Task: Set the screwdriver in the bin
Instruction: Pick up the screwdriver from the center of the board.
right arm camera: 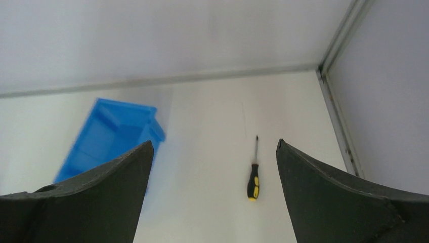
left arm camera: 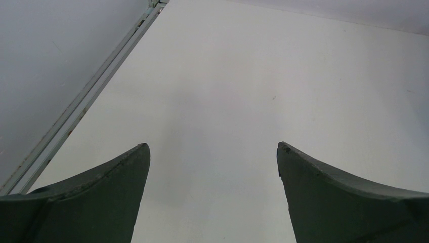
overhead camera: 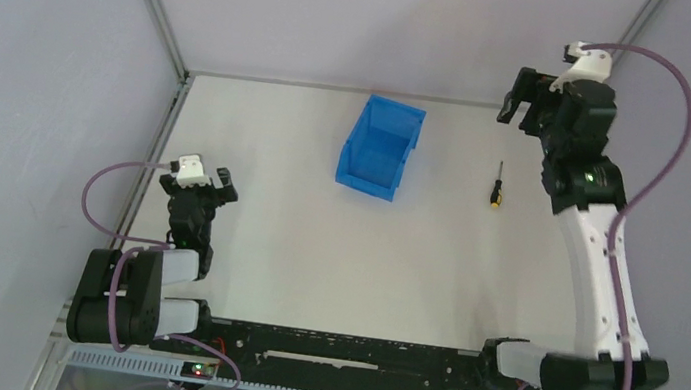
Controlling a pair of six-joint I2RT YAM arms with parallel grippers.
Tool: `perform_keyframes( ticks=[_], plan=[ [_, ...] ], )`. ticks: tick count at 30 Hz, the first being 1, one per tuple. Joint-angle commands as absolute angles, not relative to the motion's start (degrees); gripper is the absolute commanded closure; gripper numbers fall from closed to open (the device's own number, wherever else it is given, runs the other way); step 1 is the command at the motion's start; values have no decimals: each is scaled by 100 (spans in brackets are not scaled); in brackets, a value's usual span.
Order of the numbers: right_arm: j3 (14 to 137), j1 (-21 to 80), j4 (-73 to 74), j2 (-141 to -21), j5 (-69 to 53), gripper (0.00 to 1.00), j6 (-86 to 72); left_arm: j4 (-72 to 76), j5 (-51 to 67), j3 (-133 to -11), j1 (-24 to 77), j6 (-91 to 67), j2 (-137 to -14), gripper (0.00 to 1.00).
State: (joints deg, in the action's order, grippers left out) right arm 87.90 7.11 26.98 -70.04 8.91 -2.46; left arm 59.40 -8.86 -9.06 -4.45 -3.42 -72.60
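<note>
The screwdriver (overhead camera: 498, 186) lies flat on the white table, right of the bin, thin shaft pointing away and black-and-yellow handle toward the arms. In the right wrist view the screwdriver (right arm camera: 254, 173) shows far below, between the fingers but nearer the right one. The blue bin (overhead camera: 380, 147) stands upright at the table's middle back; its corner (right arm camera: 111, 134) shows at left in the right wrist view. My right gripper (overhead camera: 524, 98) hangs high above the table's far right, open and empty. My left gripper (overhead camera: 204, 182) rests low at the left, open, with only bare table between its fingers (left arm camera: 121, 177).
A metal rail (overhead camera: 158, 145) runs along the table's left edge, another along the back wall (overhead camera: 335, 87). A corner post (right arm camera: 336, 106) stands to the right of the screwdriver. Cables loop from both arms.
</note>
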Motion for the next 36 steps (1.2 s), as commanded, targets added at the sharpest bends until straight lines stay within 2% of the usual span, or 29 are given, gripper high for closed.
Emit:
perform_keyframes(
  ticks=[1, 16, 23, 31, 36],
  plan=[
    [8825, 471, 2979, -7765, 886, 0, -553, 6108, -969, -1073, -405, -204, -7215, 0],
    [8130, -165, 2617, -9893, 727, 0, -848, 6108, -967, -1073, -409, -208, -7216, 0],
    [7992, -376, 2522, -10707, 443, 5, -960, 6108, -971, -1075, -404, -204, -7216, 0],
    [7998, -420, 2567, -11290, 357, 15, -907, 6108, -970, -1076, -404, -209, -7215, 0],
    [8002, -482, 2586, -11547, 196, 28, -944, 6108, -971, -1072, -408, -208, -7215, 0]
  ],
)
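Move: The screwdriver lies far below the right hand, about 40 cm down, with its middle some 9 cm ahead and 6 cm to the right. Its blade points away from the base, its handle back towards it. The bin stands roughly 34 cm to the left of the screwdriver and 4 cm farther out. From the idle left hand, the screwdriver is about 78 cm to the right, 13 cm ahead and 10 cm lower. Bring the right gripper swiftly down about 38 cm onto the screwdriver's handle, easing some 6 cm forward early on and 6 cm to the right. Tip the fingers down by some 50 degrees on the way, turn slightly clockwise, and over the last stretch draw them about a quarter closed, one on each side of the handle without gripping it yet. ##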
